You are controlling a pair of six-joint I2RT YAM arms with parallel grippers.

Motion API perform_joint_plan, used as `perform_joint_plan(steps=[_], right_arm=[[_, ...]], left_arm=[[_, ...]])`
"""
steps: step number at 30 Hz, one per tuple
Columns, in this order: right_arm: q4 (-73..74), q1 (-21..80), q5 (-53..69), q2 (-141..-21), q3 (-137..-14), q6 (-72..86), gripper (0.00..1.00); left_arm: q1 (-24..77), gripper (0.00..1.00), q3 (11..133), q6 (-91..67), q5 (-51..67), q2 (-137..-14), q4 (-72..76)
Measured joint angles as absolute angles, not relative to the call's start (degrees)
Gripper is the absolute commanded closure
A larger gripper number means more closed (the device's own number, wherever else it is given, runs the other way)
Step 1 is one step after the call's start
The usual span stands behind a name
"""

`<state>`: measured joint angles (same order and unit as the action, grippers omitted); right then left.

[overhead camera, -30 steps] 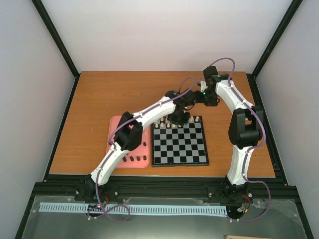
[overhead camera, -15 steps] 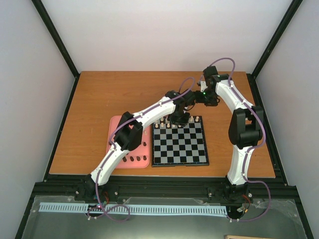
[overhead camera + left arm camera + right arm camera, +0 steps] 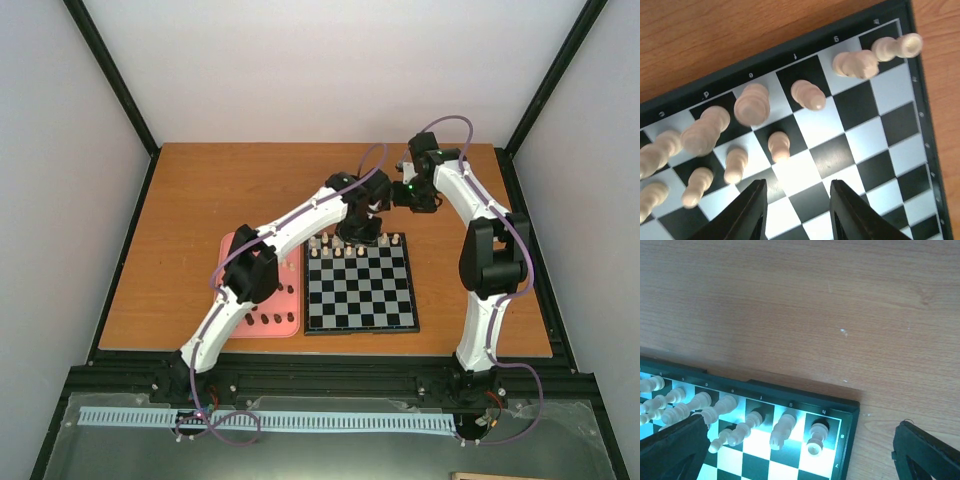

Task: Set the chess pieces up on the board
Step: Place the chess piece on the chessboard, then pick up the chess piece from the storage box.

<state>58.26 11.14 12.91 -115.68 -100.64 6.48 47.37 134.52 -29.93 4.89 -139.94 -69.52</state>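
The board [image 3: 362,292] lies mid-table, with cream chess pieces [image 3: 395,240] along its far two rows. My left gripper [image 3: 797,207] hovers open over those rows with nothing between its fingers. A cream pawn [image 3: 779,146] stands just beyond the tips. A rook [image 3: 897,46], knight [image 3: 856,64] and bishop [image 3: 809,95] stand on the back row. My right gripper [image 3: 800,455] is wide open and empty above the board's far right corner [image 3: 847,407], looking down on the rook [image 3: 816,436] and knight [image 3: 781,430]. Dark pieces [image 3: 268,321] sit on the pink tray.
The pink tray [image 3: 232,250] lies against the board's left side, partly under my left arm. Both wrists are close together over the board's far edge [image 3: 385,205]. Bare wooden table [image 3: 815,305] stretches beyond the board. Black frame rails border the table.
My left gripper opened and left a cream pawn standing on the board, then pulled straight up. The right arm has stayed put.
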Motion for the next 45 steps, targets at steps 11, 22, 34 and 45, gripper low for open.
perform_joint_plan(steps=[11, 22, 34, 45], right_arm=[[58.1, 11.2, 14.2, -115.4, -100.5, 6.5, 0.00], [58.1, 11.3, 14.2, -115.4, -100.0, 6.5, 0.00], [58.1, 11.3, 14.2, -115.3, -99.9, 6.5, 0.00], [58.1, 11.3, 14.2, -115.3, -99.7, 6.5, 0.00]], left_arm=[[45.2, 0.63, 115.7, -29.8, 0.1, -114.9, -66.8], [31.0, 0.63, 85.6, -34.6, -5.7, -95.9, -61.4], [25.3, 0.63, 72.4, -42.3, 0.6, -96.8, -54.4], [24.4, 0.63, 72.2, -45.5, 6.4, -103.4, -48.9]])
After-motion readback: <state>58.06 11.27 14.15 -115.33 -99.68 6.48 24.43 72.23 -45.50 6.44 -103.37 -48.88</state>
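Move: Down the tray side, the leftmost of the three white pawns still on the pink tray lies about 24 cm to the left hand's left, 3 cm back and some 6 cm below. The other two stand to that pawn's right, about 3 and 5 cm from it and 1 to 2 cm nearer the base. Straight below the left hand, some 4 cm down, is the pawn just placed. From the right hand, the leftmost pawn is roughly 33 cm left, 13 cm back, 8 cm lower. Lifting off the pawn just placed on the board, the empty left hand climbs about 12 cm, sweeps some 24 cm left across the board to the tray and sinks about 15 cm over the last white pawns there. The wrist turns nearly 40 degrees counter-clockwise; the fingers stay part open, and at the end the hand is still easing down, just above the pawns. ##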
